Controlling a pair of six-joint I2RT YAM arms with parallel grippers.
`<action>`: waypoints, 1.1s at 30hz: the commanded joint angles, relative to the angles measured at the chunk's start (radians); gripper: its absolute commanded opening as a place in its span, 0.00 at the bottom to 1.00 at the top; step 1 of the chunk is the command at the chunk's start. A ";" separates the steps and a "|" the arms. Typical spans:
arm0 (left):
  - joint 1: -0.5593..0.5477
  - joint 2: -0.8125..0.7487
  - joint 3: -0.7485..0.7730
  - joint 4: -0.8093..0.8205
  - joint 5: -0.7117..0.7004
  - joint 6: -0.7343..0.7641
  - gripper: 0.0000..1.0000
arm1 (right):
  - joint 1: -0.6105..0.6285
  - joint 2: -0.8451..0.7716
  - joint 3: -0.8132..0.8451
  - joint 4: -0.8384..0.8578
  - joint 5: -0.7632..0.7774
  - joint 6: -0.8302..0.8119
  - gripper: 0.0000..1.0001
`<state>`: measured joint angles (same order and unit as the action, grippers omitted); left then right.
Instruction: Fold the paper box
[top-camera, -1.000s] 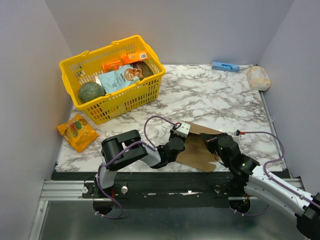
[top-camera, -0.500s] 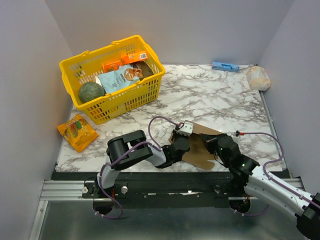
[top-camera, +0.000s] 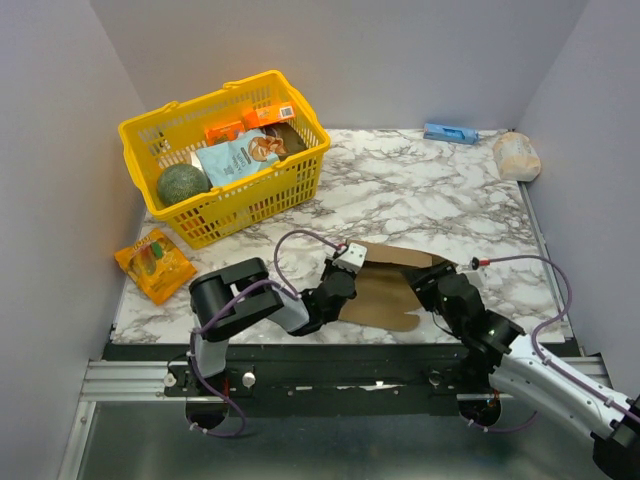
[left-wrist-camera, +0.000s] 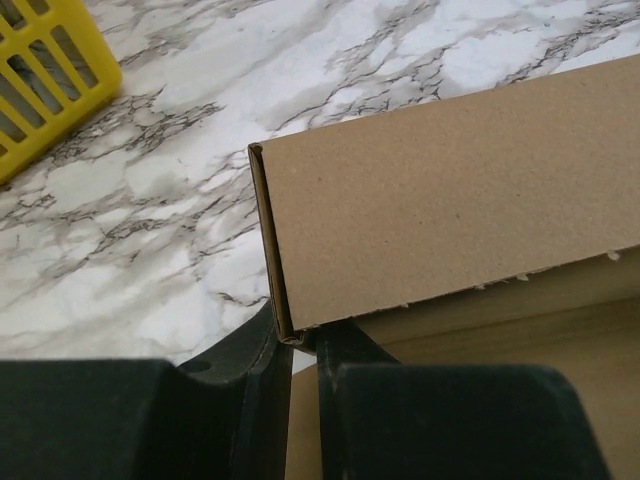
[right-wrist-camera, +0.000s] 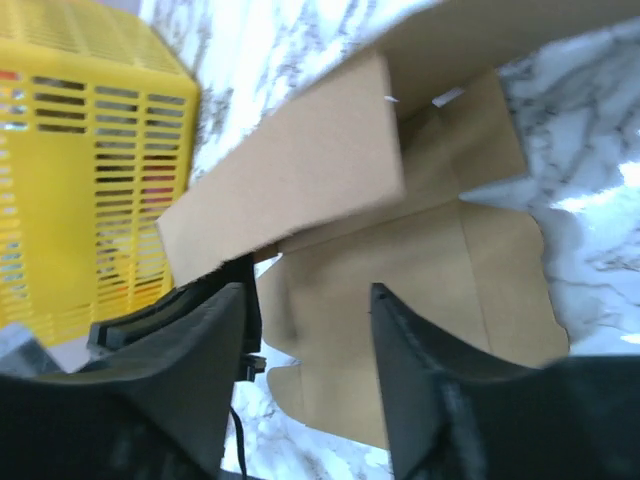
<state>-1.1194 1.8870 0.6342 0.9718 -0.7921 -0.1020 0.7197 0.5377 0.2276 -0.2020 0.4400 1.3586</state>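
The paper box (top-camera: 385, 290) is a brown die-cut cardboard sheet near the table's front edge, with one long flap folded up. My left gripper (top-camera: 338, 284) is at its left end, shut on the folded flap's corner (left-wrist-camera: 292, 332). The flap's face (left-wrist-camera: 450, 200) fills the left wrist view. My right gripper (top-camera: 436, 292) is open at the sheet's right side. Its fingers (right-wrist-camera: 225, 345) stand apart over the flat cardboard (right-wrist-camera: 420, 270) and hold nothing. The raised flap (right-wrist-camera: 290, 190) shows above them.
A yellow basket (top-camera: 300, 165) with groceries stands at the back left; it also shows in the wrist views (left-wrist-camera: 40, 70) (right-wrist-camera: 80, 170). An orange packet (top-camera: 153, 263) lies at the left edge. A small blue box (top-camera: 449, 132) and a pale bag (top-camera: 516, 155) lie at the back right.
My left gripper has moved left with the flap's corner in it, and the sheet has shifted and spread left with it. My right gripper has barely moved.
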 joint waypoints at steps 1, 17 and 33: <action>0.041 -0.100 -0.031 -0.206 0.224 -0.031 0.19 | -0.002 -0.044 0.070 -0.008 -0.061 -0.223 0.66; 0.257 -0.407 -0.103 -0.576 0.789 0.047 0.20 | 0.001 0.241 0.427 -0.010 -0.595 -1.047 0.92; 0.267 -0.397 -0.085 -0.598 0.843 0.073 0.20 | 0.103 0.453 0.398 -0.043 -0.499 -1.224 1.00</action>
<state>-0.8566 1.4948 0.5411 0.4229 -0.0006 -0.0582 0.8116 0.9562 0.6456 -0.2302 -0.0914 0.1783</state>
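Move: The paper box's upright far wall has its middle about 3 cm ahead of the right hand, 3 cm to its left and 2 cm lower. The corner the left hand pinches is some 12 cm left of the right hand, 2 cm ahead and 4 cm lower; the base panel lies about 5 cm back, 8 cm left and 8 cm below. From the left hand, the wall's middle is roughly 9 cm right, 2 cm ahead and 1 cm up. Left, still pinching, backs, swivelling 30° clockwise; right opens, arcing up, 10 cm left, then down over the wall. ##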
